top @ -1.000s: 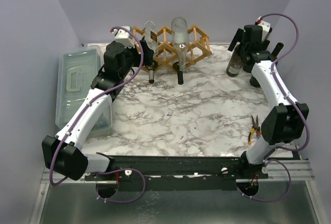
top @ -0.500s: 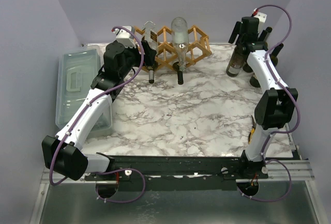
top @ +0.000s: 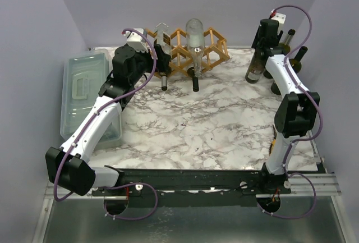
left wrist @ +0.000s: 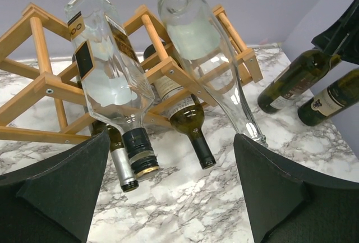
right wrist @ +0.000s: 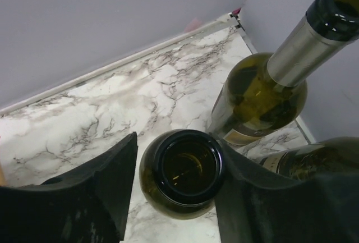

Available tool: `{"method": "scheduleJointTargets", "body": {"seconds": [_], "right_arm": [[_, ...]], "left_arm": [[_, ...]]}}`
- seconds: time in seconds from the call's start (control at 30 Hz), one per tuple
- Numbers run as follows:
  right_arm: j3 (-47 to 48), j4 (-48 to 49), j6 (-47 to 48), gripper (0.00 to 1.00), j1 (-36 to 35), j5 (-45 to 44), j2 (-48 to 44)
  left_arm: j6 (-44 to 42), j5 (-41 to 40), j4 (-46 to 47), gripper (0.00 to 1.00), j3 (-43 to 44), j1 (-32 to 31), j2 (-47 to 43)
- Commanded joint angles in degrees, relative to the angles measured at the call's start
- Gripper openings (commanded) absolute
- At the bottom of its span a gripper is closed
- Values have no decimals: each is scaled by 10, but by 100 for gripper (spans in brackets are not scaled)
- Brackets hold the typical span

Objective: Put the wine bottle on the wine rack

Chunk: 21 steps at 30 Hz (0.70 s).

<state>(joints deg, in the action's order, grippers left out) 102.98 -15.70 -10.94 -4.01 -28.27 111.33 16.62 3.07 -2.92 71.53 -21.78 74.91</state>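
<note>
A dark green wine bottle (top: 255, 69) stands upright at the back right of the marble table. In the right wrist view I look straight down into its open mouth (right wrist: 182, 170). My right gripper (right wrist: 176, 142) straddles the neck: the right finger touches the rim and the left finger (right wrist: 112, 170) stands a small gap off. From above, that gripper (top: 262, 45) hangs over the bottle's top. The wooden wine rack (top: 182, 49) stands at the back centre with several bottles lying in it. My left gripper (left wrist: 171, 142) is open and holds nothing, just in front of the rack (left wrist: 50, 91).
Two more upright bottles (right wrist: 263, 91) (right wrist: 314, 159) crowd the right finger, close to the right wall. Clear bottles (left wrist: 109, 69) (left wrist: 202, 46) jut out of the rack toward the left gripper. A grey-green lidded box (top: 84, 94) lies on the left. Pliers (top: 275, 139) lie front right.
The right gripper has shifted toward the back wall and come over the dark bottle's neck, and its jaws have narrowed around it. The left arm has stayed put.
</note>
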Motion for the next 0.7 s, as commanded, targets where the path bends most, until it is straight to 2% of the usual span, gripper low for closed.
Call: {"method": "scheduleJointTargets", "body": {"seconds": [0.0, 0.17, 0.23, 0.3, 0.4, 0.67], "right_arm": [[-27, 23, 23, 48, 2, -12, -3], [-71, -4, 20, 24, 1, -7, -40], [-98, -12, 7, 17, -1, 5, -71], [-139, -8, -1, 14, -7, 31, -114], [-187, -14, -20, 1, -19, 67, -166], [-282, -68, -101, 1, -81, 201, -283]], "left_arm": [[-4, 40, 10, 92, 4, -1, 3], [1, 70, 16, 92, 6, -1, 9], [5, 77, 20, 92, 5, -1, 12], [7, 88, 22, 92, 6, -1, 15], [19, 102, 27, 92, 4, -1, 15], [45, 171, 80, 90, -7, -14, 13]]}}
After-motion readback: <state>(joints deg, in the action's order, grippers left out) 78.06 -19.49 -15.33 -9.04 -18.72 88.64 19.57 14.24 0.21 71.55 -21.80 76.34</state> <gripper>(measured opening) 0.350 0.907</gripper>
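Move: The right hand's open fingers straddle the neck of the wine bottle, whose middle is straight below, some 11 cm down. Of that bottle, a second dark bottle stands about 8 cm right and 2 cm farther out, a third 12 cm right and 6 cm nearer. The rack's middle is roughly 33 cm left of the hand and 2 cm ahead, 13 cm lower. From the left hand the wine bottle is about 15 cm ahead, 37 cm right and 20 cm below. Right fingers pinch the wine bottle's neck, pulling back some 11 cm, then left 6; left hand eases right. ##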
